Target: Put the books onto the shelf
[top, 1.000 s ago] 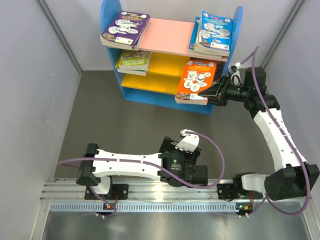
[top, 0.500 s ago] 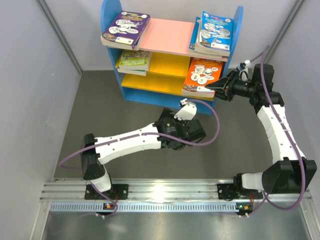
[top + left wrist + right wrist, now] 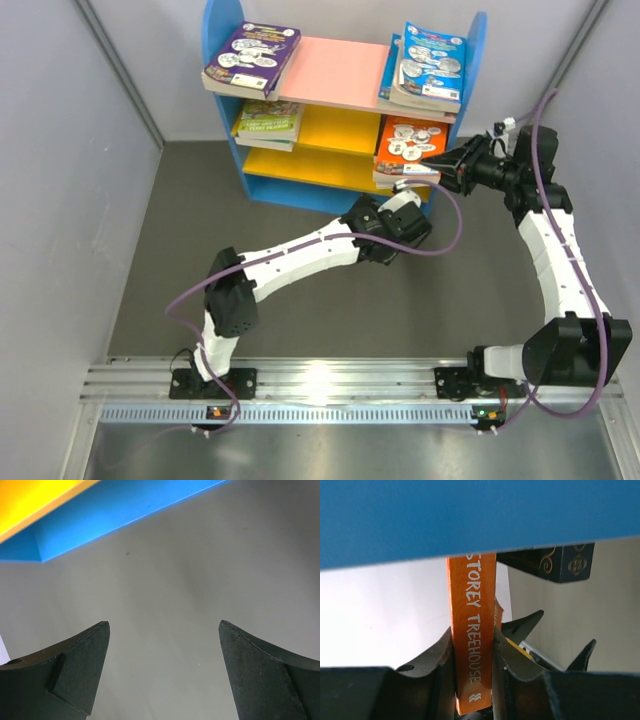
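The shelf (image 3: 225, 40) has blue sides, a pink top and yellow lower boards. A purple book (image 3: 250, 58) and a light blue stack (image 3: 425, 65) lie on top, and a green-yellow book (image 3: 268, 122) lies on the middle tier. My right gripper (image 3: 442, 166) is shut on the orange book (image 3: 408, 143) at the right end of the middle tier. In the right wrist view its spine (image 3: 472, 605) is clamped between my right gripper's (image 3: 472, 635) fingers, under the blue panel (image 3: 470, 515). My left gripper (image 3: 410, 222) hangs open by the shelf's lower right corner. In the left wrist view the left gripper (image 3: 164, 630) shows only grey floor between its fingers.
A dark book with gold ornament (image 3: 560, 562) shows beyond the orange spine. The shelf's blue base and yellow board (image 3: 100, 525) fill the upper left of the left wrist view. Grey walls close in on both sides, and the arms' rail (image 3: 330, 385) runs along the near edge.
My left arm has stretched from near its base out to the shelf's lower right. My right gripper has carried the orange book up and right, further into the middle tier.
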You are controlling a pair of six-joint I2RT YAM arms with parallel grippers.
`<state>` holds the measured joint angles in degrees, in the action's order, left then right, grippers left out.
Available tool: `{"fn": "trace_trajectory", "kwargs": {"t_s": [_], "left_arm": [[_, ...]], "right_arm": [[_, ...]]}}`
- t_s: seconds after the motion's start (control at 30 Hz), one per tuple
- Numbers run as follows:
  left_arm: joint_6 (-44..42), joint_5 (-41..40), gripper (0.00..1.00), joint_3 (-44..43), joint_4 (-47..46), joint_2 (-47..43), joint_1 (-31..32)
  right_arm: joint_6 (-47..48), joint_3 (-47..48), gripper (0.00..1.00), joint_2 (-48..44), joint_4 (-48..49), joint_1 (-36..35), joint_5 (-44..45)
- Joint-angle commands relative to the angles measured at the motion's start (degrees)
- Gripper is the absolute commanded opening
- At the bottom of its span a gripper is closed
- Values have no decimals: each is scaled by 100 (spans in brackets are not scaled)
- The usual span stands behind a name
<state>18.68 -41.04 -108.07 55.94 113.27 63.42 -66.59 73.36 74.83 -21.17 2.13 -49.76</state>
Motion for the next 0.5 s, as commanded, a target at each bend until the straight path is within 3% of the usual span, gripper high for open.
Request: {"fn": "trace_trajectory", "kwargs": {"t_s": [0.0, 0.23, 0.33, 0.37, 0.47], "left_arm": [[-443, 218, 95, -767, -233, 124, -180], [-900, 447, 95, -1628, -207, 537, -488], [-1023, 509, 96, -1752, -224, 634, -567], [-1050, 518, 96, -1839, -224, 704, -585], [-1129, 623, 96, -2024, -215, 836, -673]], "right_arm": [[-249, 20, 2, -109, 552, 244, 282], [-364, -173, 9, -135, 640, 305, 282], [-399, -156, 28, -126, 675, 323, 274], [-408, -147, 39, -126, 684, 332, 274], [-425, -147, 55, -118, 693, 341, 247]]}}
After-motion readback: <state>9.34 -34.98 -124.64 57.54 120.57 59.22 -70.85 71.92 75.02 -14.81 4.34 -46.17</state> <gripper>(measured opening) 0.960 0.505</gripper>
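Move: The right hand grips the orange book by its spine, near the right front corner; the book's middle is about 6 cm ahead and 4 cm left, level with it. The black book lies directly beneath the orange one, roughly 4 cm below that hand's height. The blue books on the top shelf are some 9 cm ahead, 1 cm left and 13 cm up. From the left hand, the orange book is about 13 cm ahead, 3 cm right and 15 cm up. Right hand slides the orange book about 3 cm forward-right and lets go; left advances 4 cm, rising. ##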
